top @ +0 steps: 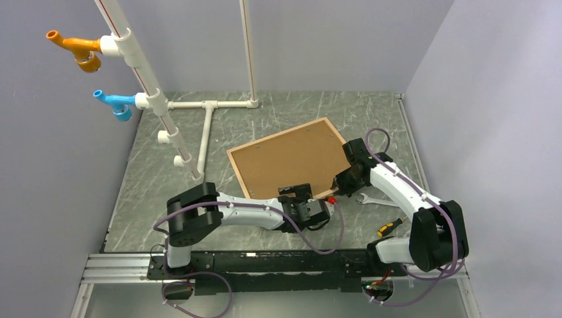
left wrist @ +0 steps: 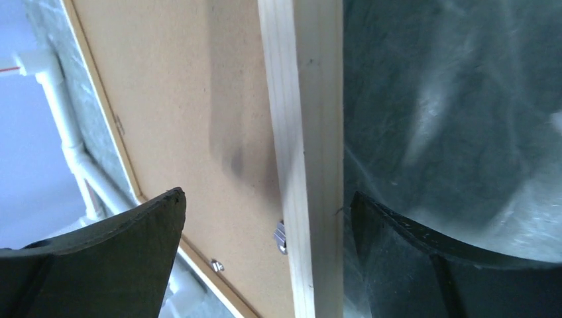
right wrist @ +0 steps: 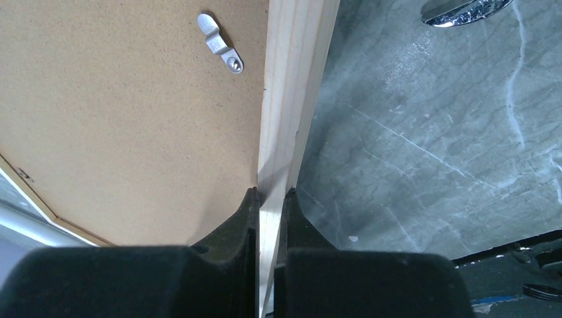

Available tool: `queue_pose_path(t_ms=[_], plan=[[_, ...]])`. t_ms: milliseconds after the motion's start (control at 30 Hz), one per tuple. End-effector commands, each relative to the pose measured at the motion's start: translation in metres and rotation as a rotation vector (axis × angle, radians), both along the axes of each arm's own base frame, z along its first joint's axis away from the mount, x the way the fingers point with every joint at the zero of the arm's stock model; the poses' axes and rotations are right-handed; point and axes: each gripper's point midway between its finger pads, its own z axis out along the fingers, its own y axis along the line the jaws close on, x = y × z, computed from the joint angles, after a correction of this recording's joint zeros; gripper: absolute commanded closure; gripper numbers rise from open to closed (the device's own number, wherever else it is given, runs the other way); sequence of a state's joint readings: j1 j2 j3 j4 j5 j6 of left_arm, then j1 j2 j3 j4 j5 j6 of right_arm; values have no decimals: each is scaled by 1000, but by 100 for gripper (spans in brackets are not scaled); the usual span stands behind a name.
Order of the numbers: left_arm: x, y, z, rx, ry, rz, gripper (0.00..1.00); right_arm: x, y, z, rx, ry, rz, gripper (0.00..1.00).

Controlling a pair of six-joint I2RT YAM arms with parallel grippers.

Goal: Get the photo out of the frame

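The light-wood frame [top: 276, 135] lies face down on the table, tilted, with the photo's plain brown back [top: 285, 159] filling it. My right gripper [top: 342, 182] is shut on the frame's near moulding, one finger on the brown back [right wrist: 119, 112] side and one outside [right wrist: 270, 192]. My left gripper [top: 296, 194] is at the near edge, open wide [left wrist: 266, 195]. It straddles the moulding [left wrist: 308, 132] and part of the brown back [left wrist: 179, 99] without touching. Small metal clips [left wrist: 281, 236] [right wrist: 221, 43] sit along the inside of the moulding.
A white pipe structure [top: 209, 126] with orange [top: 76, 50] and blue [top: 116, 103] fittings stands at the back left. A wrench [top: 371, 200] and a yellow-handled screwdriver [top: 391, 226] lie to the right of the frame, close to the right arm.
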State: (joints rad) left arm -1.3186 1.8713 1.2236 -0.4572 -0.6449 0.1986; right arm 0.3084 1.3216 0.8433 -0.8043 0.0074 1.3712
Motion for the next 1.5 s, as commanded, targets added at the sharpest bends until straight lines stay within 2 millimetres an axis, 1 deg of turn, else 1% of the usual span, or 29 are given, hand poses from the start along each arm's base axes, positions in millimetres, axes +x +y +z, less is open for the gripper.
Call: queue_pose_path(t_ms=[0, 167, 267, 367, 500, 600, 667, 733, 800, 833, 867, 933, 1000, 1033, 1100, 1133, 1200, 1267, 1333, 1400, 1467], plan=[[15, 2, 25, -19, -109, 66, 5, 9, 14, 22, 88, -81, 7, 100], [21, 7, 27, 28, -166, 59, 8, 2, 14, 26, 90, -72, 34, 100], [21, 8, 25, 53, -181, 56, 14, -1, 16, 27, 102, -76, 43, 100], [22, 9, 31, 63, -222, 60, 27, -3, 16, 28, 109, -78, 49, 100], [26, 12, 41, 91, -295, 65, 52, -5, 16, 29, 112, -87, 59, 100], [26, 13, 48, 116, -347, 71, 58, -5, 16, 30, 109, -101, 76, 100], [26, 13, 52, 130, -376, 77, 66, -3, 15, 32, 99, -127, 98, 100], [25, 13, 54, 137, -394, 77, 77, 0, 12, 38, 76, -168, 126, 100], [25, 13, 57, 142, -406, 82, 89, 5, 7, 47, 39, -224, 162, 84], [26, 14, 61, 141, -416, 85, 93, 7, 0, 53, -5, -254, 186, 74], [26, 15, 65, 138, -422, 87, 95, 10, -6, 59, -44, -287, 207, 65], [27, 13, 78, 125, -425, 101, 100, 19, -14, 82, -122, -382, 291, 47], [26, 12, 92, 110, -406, 110, 100, 26, -26, 110, -227, -469, 381, 36], [24, 13, 98, 109, -391, 111, 100, 27, -35, 126, -288, -504, 407, 29], [23, 9, 117, 73, -374, 116, 100, 26, -53, 158, -402, -564, 426, 21], [23, 7, 126, 54, -360, 122, 100, 24, -61, 172, -447, -591, 423, 18], [20, -2, 143, 10, -307, 120, 100, 19, -74, 199, -510, -644, 411, 16], [18, -8, 156, -3, -256, 127, 100, 12, -80, 225, -535, -708, 397, 15], [17, -14, 170, -28, -224, 148, 100, 6, -84, 247, -551, -760, 394, 15], [18, -19, 182, -45, -208, 160, 100, -1, -95, 271, -600, -792, 367, 15], [20, -24, 192, -83, -171, 163, 100, -6, -102, 296, -633, -837, 357, 14]])
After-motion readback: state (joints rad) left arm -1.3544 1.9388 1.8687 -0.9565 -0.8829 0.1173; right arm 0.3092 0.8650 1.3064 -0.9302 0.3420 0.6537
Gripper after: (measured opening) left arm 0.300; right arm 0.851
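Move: The frame's near rail runs between the left hand's wide-open fingers, the stretch to grip about 1 cm ahead and 1 cm below. The right gripper already pinches this rail some 14 cm to the right and 3 cm farther out, with the rail right at its hand point. From the right hand, the wrench lies about 4 cm back, 15 cm right and 6 cm below; the screwdriver lies roughly 10 cm back and 18 cm right, about as low. The left hand creeps a couple of centimetres up, forward and left while its fingers close on the frame's near rail and tip up about 15 degrees, the right hand keeping its pinch and rising some 3 cm beside it. Once the left has its grip, the right fingers open and let go of the rail, and that hand goes up and somewhat right, to about 26 cm above its start, fingers swinging from down towards forward by some 50 degrees, while the left hand, still pinching, hauls the rail up about 16 cm in all and, late on, to the right. ##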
